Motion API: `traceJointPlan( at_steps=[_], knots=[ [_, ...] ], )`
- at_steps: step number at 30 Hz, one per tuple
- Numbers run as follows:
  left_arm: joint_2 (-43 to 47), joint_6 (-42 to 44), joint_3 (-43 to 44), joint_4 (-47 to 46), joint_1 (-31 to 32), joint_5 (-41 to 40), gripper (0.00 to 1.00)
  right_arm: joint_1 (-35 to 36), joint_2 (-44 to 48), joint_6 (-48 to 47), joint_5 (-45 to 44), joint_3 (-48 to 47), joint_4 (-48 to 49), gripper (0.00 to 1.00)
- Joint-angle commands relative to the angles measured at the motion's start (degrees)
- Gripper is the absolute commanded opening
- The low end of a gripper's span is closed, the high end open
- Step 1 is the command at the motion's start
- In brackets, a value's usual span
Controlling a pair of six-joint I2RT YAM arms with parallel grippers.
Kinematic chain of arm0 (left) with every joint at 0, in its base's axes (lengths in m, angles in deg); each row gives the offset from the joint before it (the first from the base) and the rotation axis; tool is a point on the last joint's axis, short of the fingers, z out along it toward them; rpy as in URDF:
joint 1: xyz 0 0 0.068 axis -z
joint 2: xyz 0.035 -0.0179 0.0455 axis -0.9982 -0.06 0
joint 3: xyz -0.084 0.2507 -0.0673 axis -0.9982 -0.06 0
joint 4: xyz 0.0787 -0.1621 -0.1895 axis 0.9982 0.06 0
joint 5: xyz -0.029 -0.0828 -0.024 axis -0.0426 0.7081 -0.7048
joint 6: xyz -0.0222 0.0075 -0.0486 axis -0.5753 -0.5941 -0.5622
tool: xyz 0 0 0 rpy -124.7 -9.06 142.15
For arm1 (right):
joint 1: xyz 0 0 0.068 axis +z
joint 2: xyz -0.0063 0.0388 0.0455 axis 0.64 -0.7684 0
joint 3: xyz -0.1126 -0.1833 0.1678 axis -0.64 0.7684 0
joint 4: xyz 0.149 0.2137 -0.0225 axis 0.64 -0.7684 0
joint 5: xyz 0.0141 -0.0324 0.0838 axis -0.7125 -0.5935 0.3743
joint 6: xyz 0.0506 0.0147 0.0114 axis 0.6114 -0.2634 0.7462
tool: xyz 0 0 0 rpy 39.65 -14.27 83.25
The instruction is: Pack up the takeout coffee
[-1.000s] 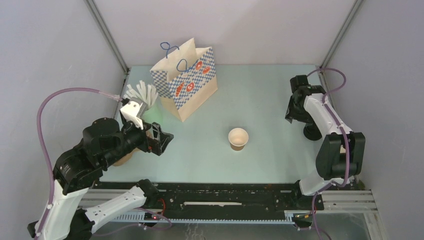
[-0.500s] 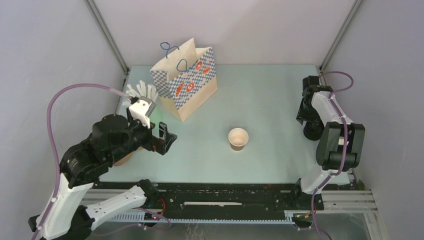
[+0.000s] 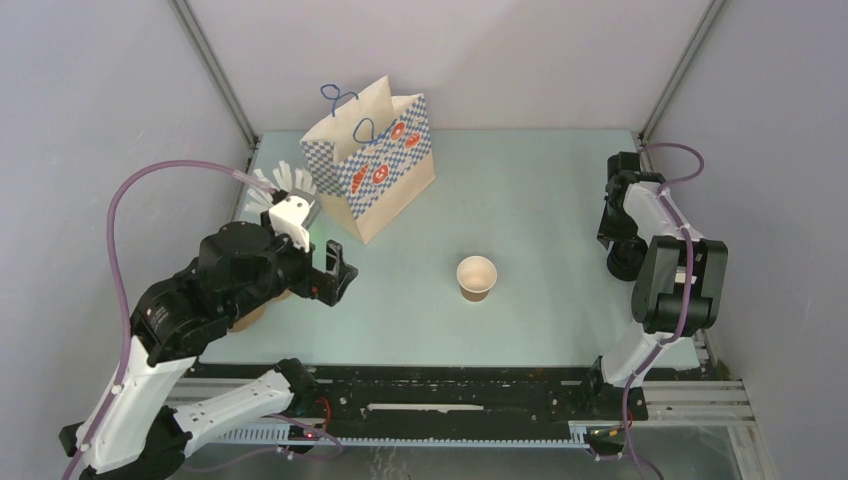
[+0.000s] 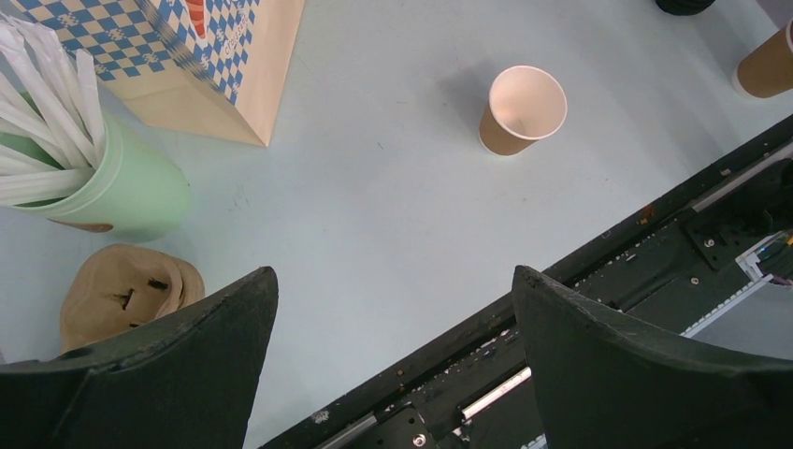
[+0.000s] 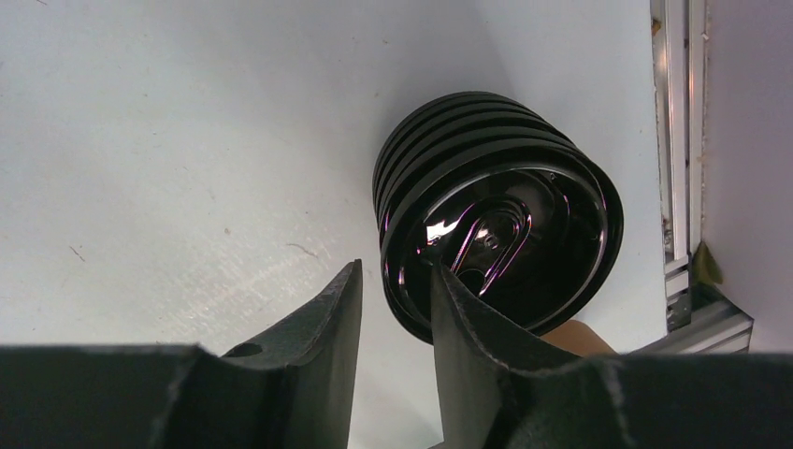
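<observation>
No lidded takeout coffee is in view. A lidless tan paper cup [image 3: 477,277] [image 4: 520,110] stands upright mid-table. A stack of black lids [image 5: 496,206] [image 3: 624,263] sits at the right edge. My right gripper [image 5: 396,271] hangs over it, jaws narrow. One finger is inside the top lid, the other outside, with a small gap to the rim. My left gripper [image 4: 393,309] [image 3: 335,272] hovers wide open and empty above the near left table. The checkered paper bag [image 3: 375,170] [image 4: 215,56] stands open at the back left.
A pale green cup of white sticks [image 4: 93,178] [image 3: 285,190] stands beside the bag. A stack of tan cup sleeves lies near it, under my left arm. Another tan cup [image 4: 769,65] stands by the lids. The black rail [image 3: 450,395] runs along the near edge.
My right arm swung right over the lid stack and its jaws narrowed around the top lid's rim. My left arm shifted slightly right and away, still open.
</observation>
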Motion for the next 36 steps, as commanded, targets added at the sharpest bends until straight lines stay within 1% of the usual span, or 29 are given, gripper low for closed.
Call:
traceJointPlan(
  at_steps=[1,5,9,12,14,19,30,31,33,36],
  knots=[
    [-0.50,1.70,3.36,0.18,0.56,-1.14,1.00,-0.53,-0.41,-1.05,-0.21,-1.88,1.87,0.40],
    [-0.76,1.80,3.67,0.27,0.62,-1.19,1.00,-0.53,-0.08,-1.49,-0.59,-1.89,1.89,0.32],
    [-0.86,1.88,3.97,0.46,0.62,-1.51,1.00,-0.53,1.13,-2.61,-1.58,-1.89,1.33,0.31],
    [-0.93,1.88,4.07,0.53,0.63,-1.51,1.00,-0.69,2.21,-3.20,-1.80,-1.89,1.39,0.23],
    [-1.04,1.88,4.15,0.49,0.66,-1.45,1.00,-0.87,2.47,-3.51,-1.46,-1.90,1.56,0.21],
    [-1.22,1.71,4.66,0.78,0.72,-1.29,1.00,-0.88,3.90,-3.45,-1.07,-1.88,0.93,0.17],
    [-1.66,1.47,4.45,0.49,0.75,-0.64,1.00,-0.88,8.40,-2.75,0.67,-2.37,-1.06,0.14],
    [-1.67,1.45,4.35,0.45,0.81,-0.57,1.00,-0.84,8.90,-2.31,2.03,-3.22,-2.05,0.14],
    [-1.99,1.38,4.31,0.57,0.80,-0.89,1.00,0.02,11.10,-0.92,8.88,-4.45,-3.03,0.13],
    [-3.46,0.65,5.35,0.66,0.81,-0.70,1.00,4.21,15.78,4.63,28.46,-4.41,0.10,0.13]
  ],
)
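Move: The right hand hangs with its fingers either side of the left rim of the stack's top lid; that lid's middle is about 4 cm to its right, 1 cm back and 1 cm below. The cup stack stands roughly 16 cm back and 5 cm right of the hand; the single cup is some 27 cm left and 8 cm back. From the left hand, the same lid is around 17 cm ahead, 60 cm right and 27 cm below. Staying almost in place at first, the right hand closes its half-open fingers until they pinch the left rim of the top lid, then lifts straight up off the stack, about 5 cm. Near the end it also swings some 2 cm left, with the fingertips tilting forward roughly 10 degrees, the pinch kept. ##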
